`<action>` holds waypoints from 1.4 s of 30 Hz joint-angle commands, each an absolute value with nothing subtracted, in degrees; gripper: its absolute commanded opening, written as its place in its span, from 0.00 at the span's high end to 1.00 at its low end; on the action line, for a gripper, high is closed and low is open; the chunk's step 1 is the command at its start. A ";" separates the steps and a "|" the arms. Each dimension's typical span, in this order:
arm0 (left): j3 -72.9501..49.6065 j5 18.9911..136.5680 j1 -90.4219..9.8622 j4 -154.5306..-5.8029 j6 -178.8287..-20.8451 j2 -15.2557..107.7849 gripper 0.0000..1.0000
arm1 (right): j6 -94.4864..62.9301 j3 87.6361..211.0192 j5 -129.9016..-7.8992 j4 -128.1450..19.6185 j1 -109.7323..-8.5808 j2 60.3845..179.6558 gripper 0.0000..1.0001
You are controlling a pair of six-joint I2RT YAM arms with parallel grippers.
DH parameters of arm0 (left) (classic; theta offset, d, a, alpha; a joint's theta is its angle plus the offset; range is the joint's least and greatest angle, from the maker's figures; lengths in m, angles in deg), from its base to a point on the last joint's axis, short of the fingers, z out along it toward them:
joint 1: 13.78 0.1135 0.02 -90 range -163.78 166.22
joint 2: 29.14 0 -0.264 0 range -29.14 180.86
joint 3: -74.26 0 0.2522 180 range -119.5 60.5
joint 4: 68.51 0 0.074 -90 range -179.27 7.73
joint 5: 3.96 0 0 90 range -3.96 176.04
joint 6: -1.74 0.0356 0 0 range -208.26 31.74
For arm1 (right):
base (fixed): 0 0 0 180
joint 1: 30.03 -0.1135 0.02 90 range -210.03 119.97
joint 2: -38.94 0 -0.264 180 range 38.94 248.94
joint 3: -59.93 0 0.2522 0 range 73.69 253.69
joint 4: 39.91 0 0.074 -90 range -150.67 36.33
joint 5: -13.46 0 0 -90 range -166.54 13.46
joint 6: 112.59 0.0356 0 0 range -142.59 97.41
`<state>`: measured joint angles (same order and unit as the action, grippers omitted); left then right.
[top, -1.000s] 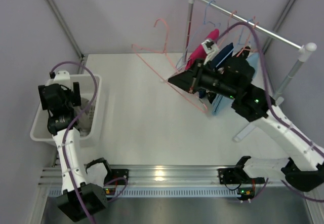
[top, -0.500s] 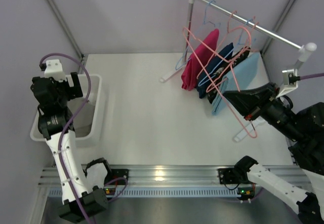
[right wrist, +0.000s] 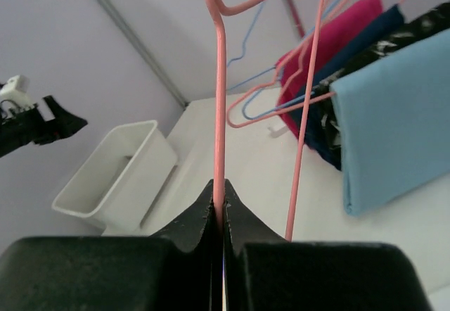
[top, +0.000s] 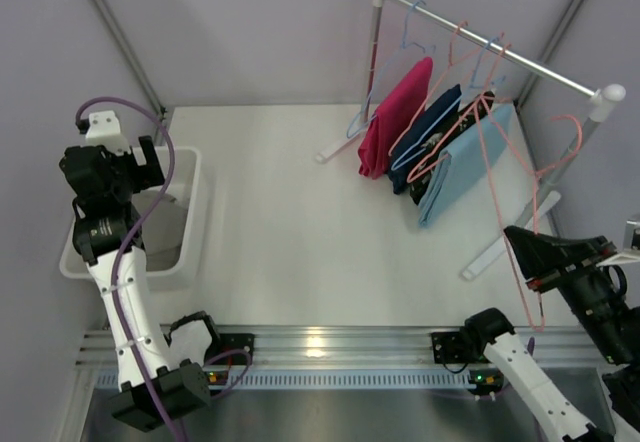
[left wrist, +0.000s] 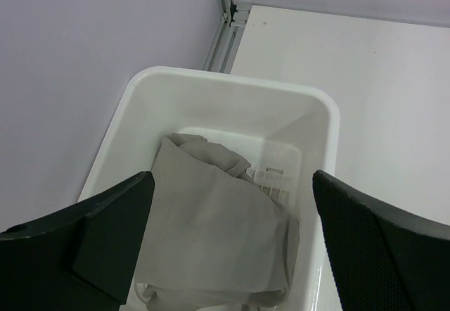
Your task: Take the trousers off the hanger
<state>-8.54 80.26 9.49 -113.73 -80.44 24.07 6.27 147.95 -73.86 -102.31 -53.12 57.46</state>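
Observation:
The light grey trousers (left wrist: pixel 211 219) lie crumpled in the white bin (left wrist: pixel 232 86) at the table's left (top: pixel 190 212). My left gripper (left wrist: pixel 232 184) hangs open and empty over them (top: pixel 150 167). The light sky-blue trousers (top: pixel 465 162) hang folded over a hanger on the rack, also in the right wrist view (right wrist: pixel 394 135). My right gripper (right wrist: pixel 219 191) is shut on the wire of an empty pink hanger (right wrist: pixel 219 100). It holds it at the near right (top: pixel 515 242), apart from the rack.
The rack rail (top: pixel 500 52) runs along the back right and carries magenta (top: pixel 395 117), navy (top: pixel 425 137) and dark patterned cloths on hangers. The rack's foot (top: pixel 500 247) lies on the table near my right gripper.
My right arm has swung the empty pink hanger from mid-table, past the rack, to the near right. My left arm has risen slightly over the bin.

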 commanded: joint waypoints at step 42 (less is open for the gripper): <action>-11.40 72.07 9.86 -114.88 -85.89 20.61 0.01 | 12.65 158.86 -100.28 -100.43 -39.53 88.42 1.00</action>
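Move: From the right gripper, shut on the empty pink hanger, the free stretch of rack rail is roughly 35 cm ahead, 11 cm to the right and 7 cm up. The rack's right post top is about 27 cm ahead, 21 cm right and 7 cm up; the light blue trousers hang some 34 cm ahead, 3 cm right and 20 cm lower. From the idle left hand, that rail stretch lies about 16 cm ahead, 88 cm right and 16 cm up. Keep the right gripper shut on the pink hanger and swing it right and down, then carry it mainly forward towards the free end of the rail, about 15 cm in all. Dip some 6 cm and rise again partway, while turning the wrist nearly 40 degrees clockwise and tipping it down about 20. Ease the open left hand a few centimetres up and right over the basket. ##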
